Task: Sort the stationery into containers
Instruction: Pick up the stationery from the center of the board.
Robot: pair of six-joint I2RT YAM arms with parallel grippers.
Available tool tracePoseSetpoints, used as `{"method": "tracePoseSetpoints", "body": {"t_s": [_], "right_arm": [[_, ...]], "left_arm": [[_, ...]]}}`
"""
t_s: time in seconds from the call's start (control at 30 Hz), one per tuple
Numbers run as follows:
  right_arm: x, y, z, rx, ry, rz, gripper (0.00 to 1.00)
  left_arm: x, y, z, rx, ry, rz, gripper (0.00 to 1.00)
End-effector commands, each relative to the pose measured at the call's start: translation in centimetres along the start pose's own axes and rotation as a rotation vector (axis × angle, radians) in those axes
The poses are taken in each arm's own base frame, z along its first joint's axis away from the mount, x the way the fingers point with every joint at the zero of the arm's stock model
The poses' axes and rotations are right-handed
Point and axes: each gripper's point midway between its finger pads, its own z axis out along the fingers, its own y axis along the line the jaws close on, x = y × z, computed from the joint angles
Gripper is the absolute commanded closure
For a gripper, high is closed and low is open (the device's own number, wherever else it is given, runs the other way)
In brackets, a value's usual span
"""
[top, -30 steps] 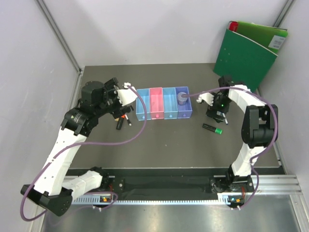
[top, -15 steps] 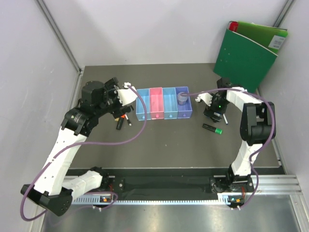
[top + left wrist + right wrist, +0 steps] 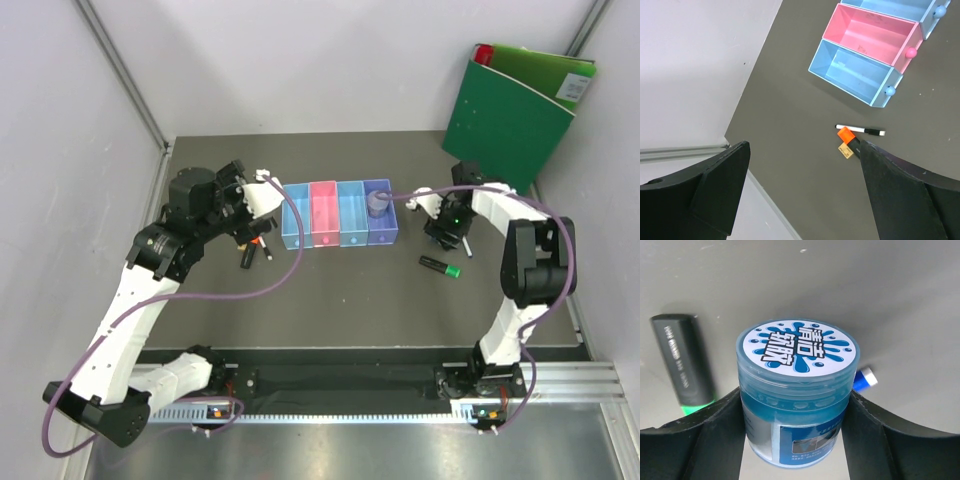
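My right gripper [image 3: 796, 407] is shut on a round blue jar [image 3: 797, 352] with a blue-and-white lid label; both fingers press its sides. A black marker with a green cap [image 3: 681, 362] lies to its left, and a blue-and-white pen tip [image 3: 866, 377] shows at its right. From above, this gripper [image 3: 447, 222] is right of the purple bin [image 3: 381, 232], with the green-capped marker [image 3: 440, 265] in front. My left gripper [image 3: 804, 150] is open and empty above an orange-capped marker [image 3: 846, 135] and a thin white pen [image 3: 860, 131]. The light blue bin [image 3: 852, 75] and pink bin [image 3: 872, 35] are empty.
The four joined bins [image 3: 340, 238] stand mid-table; a round grey thing [image 3: 378, 203] sits in the purple one. A big green binder [image 3: 515, 105] leans at the back right. A small tan piece [image 3: 846, 151] lies by the orange cap. Grey walls close the sides.
My right gripper has shifted slightly around the same spot by the purple bin, and has now shut on the jar. The left arm has not moved.
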Motion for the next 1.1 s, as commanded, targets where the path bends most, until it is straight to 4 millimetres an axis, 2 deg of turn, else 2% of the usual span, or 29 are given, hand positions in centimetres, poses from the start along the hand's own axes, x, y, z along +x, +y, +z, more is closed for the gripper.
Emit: {"method": "tracePoseSetpoints", "body": {"t_s": [0.0,0.07,0.1,0.17,0.2,0.27,0.3,0.37,0.4,0.43,0.5,0.53,0.63,0.7,0.83,0.93,1.07], "right_arm": [[-3.5,-1.6,-6.6,0.172,-0.138,-0.009,0.75],[-4.5,-1.9,-8.6,0.219,-0.189,0.0,0.81],[-5.2,-1.9,-10.9,0.27,-0.231,0.015,0.82],[-6.2,-1.5,-13.1,0.307,-0.288,0.015,0.86],[-6.8,-0.9,-15.2,0.348,-0.324,0.005,0.87],[-7.9,0.3,-17.0,0.376,-0.366,-0.029,0.91],[-8.2,1.3,-18.7,0.412,-0.398,-0.042,0.92],[-9.5,2.7,-20.3,0.452,-0.442,-0.084,0.98],[-9.7,3.7,-21.7,0.49,-0.476,-0.092,0.98],[-10.8,4.8,-22.3,0.498,-0.506,-0.125,0.98],[-11.1,6.2,-24.0,0.557,-0.537,-0.151,0.98],[-12.0,7.3,-24.4,0.561,-0.563,-0.181,0.97],[-12.6,8.6,-26.0,0.616,-0.595,-0.211,0.96],[-12.4,8.3,-26.8,0.669,-0.581,-0.2,0.96],[-13.8,8.1,-28.5,0.741,-0.61,-0.21,0.96],[-15.2,8.4,-29.4,0.762,-0.631,-0.226,0.96],[-16.7,8.2,-30.1,0.784,-0.648,-0.207,0.96]], "left_arm": [[-2.2,0.6,-0.6,-0.015,-0.081,-0.08,0.05],[-2.6,-0.1,-0.3,0.022,-0.086,-0.118,0.05],[-3.2,-0.2,-0.2,0.038,-0.103,-0.17,0.05],[-4.0,-0.8,-0.2,0.078,-0.123,-0.216,0.05],[-5.0,-1.0,0.0,0.108,-0.147,-0.26,0.05],[-6.1,-1.6,0.1,0.153,-0.175,-0.303,0.05],[-7.2,-2.0,0.3,0.198,-0.201,-0.343,0.05],[-8.6,-2.5,0.6,0.25,-0.229,-0.376,0.05],[-9.7,-2.5,0.9,0.282,-0.243,-0.41,0.05],[-10.7,-3.1,0.9,0.333,-0.269,-0.421,0.05],[-12.6,-3.0,1.4,0.381,-0.294,-0.459,0.05],[-13.7,-3.5,1.5,0.419,-0.314,-0.463,0.05],[-16.7,-4.0,1.7,0.468,-0.353,-0.462,0.05],[-18.2,-4.1,2.0,0.481,-0.374,-0.475,0.05],[-21.0,-6.0,2.4,0.565,-0.408,-0.495,0.04],[-22.0,-7.9,3.0,0.637,-0.406,-0.528,0.05],[-23.2,-9.1,4.2,0.694,-0.43,-0.573,0.05]]}}
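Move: The right hand already grips the blue jar near the board; the open left gripper, towards which it goes, is about 49 cm to its left, 7 cm back and 28 cm higher. From the right hand, the purple compartment is some 20 cm left and 8 cm ahead, and the black-green marker about 9 cm back and 4 cm left. From the left hand, the jar lies roughly 49 cm right, 7 cm ahead, 28 cm below. Right hand hoists the jar about 26 cm, leftward and back; open left reaches 21 cm rightward towards it. ##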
